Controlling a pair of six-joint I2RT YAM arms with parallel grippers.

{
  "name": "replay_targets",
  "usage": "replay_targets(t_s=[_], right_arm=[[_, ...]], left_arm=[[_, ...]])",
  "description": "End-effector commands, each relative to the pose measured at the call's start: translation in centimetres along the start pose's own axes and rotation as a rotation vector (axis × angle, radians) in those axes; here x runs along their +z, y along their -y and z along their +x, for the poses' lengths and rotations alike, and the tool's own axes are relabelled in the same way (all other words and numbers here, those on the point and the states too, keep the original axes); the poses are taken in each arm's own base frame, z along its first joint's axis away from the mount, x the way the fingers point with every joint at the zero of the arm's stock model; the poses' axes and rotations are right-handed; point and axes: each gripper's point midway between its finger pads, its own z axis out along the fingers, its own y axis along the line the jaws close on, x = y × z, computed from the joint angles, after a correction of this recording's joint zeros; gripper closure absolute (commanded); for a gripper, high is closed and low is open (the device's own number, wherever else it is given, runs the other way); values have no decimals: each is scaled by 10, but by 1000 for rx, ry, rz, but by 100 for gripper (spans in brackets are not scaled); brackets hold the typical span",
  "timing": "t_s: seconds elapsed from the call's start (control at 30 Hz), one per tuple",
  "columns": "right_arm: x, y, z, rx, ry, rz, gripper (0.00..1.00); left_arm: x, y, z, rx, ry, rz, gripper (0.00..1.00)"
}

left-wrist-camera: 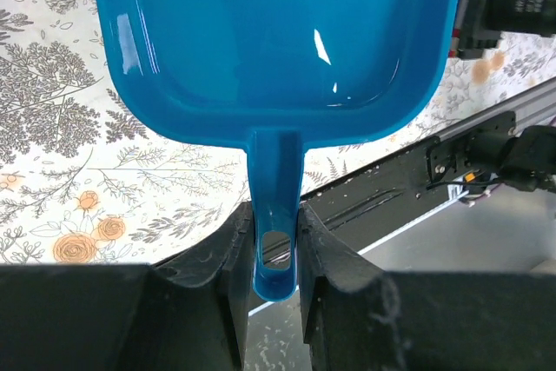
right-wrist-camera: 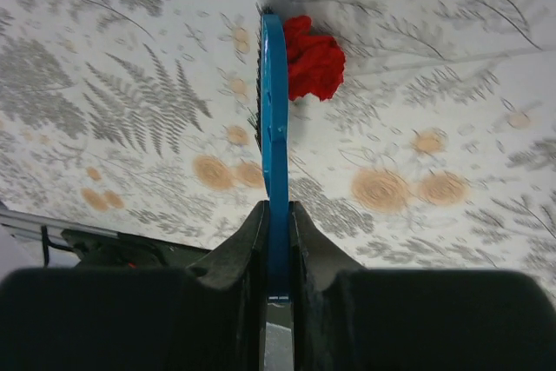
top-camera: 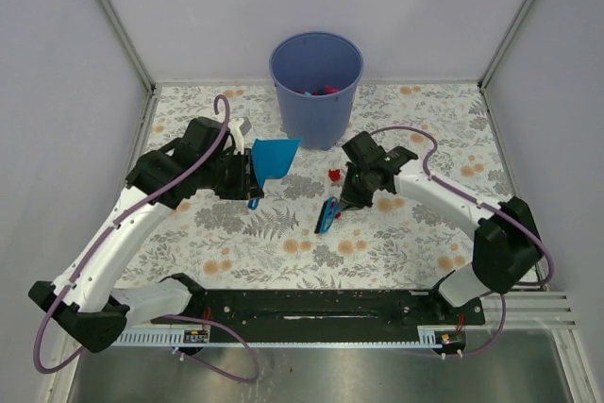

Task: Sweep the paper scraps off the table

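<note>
Two red paper scraps lie on the flower-print table (top-camera: 406, 233) between the two arms, just in front of the bucket. My left gripper (top-camera: 247, 177) is shut on the handle of a blue dustpan (top-camera: 275, 157), which is held lifted and tilted. In the left wrist view the dustpan (left-wrist-camera: 278, 41) looks bare, its handle pinched in the left gripper (left-wrist-camera: 276, 234). My right gripper (top-camera: 351, 197) is shut on a blue brush (top-camera: 327, 214). Seen edge-on, the brush (right-wrist-camera: 274, 119) has its far end against one paper scrap (right-wrist-camera: 314, 65), with the right gripper (right-wrist-camera: 277, 215) closed on its near end.
A blue bucket (top-camera: 316, 87) stands at the back centre with red and pink bits inside. A black slotted rail (top-camera: 311, 307) runs along the near edge. Metal frame posts (top-camera: 113, 16) and grey walls close in the sides and back.
</note>
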Motion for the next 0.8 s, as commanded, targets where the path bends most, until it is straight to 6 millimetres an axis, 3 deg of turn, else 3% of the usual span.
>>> replay_targets(t_s=[0.0,0.17,0.27,0.43,0.77], right_arm=[[-41,43,13,13,66,107,100],[-88,85,20,43,170,178,100],[-115,97,18,72,252,170,100],[-148,98,5,86,385,125,100],[-177,93,-29,-26,568,119,100]], left_arm=[[9,2,-3,86,21,-37,100],[28,9,14,216,-18,-114,100],[41,13,26,289,-55,-153,100],[59,19,44,377,-109,-196,100],[78,11,88,449,-231,-215,100]])
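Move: The near scrap lies right against my brush head, about 3 cm ahead of my right hand, 2 cm to its left and some 12 cm below. The far scrap stands roughly 11 cm beyond that one and 1 cm farther left; the bin is about 27 cm ahead of my right hand and 6 cm left. From my left hand, holding the dustpan high, the near scrap is some 9 cm ahead, 18 cm right and 27 cm below. With my right hand I keep hold of the brush and draw it right and back, low over the table at first and alongside the near scrap, then lift it clear, about 14 cm right and 9 cm up in all, its head tipping forward. Meanwhile my left hand lowers the dustpan about 9 cm, also going right and back, rolling and turning it clockwise some 30 degrees towards the near scrap's left side. ##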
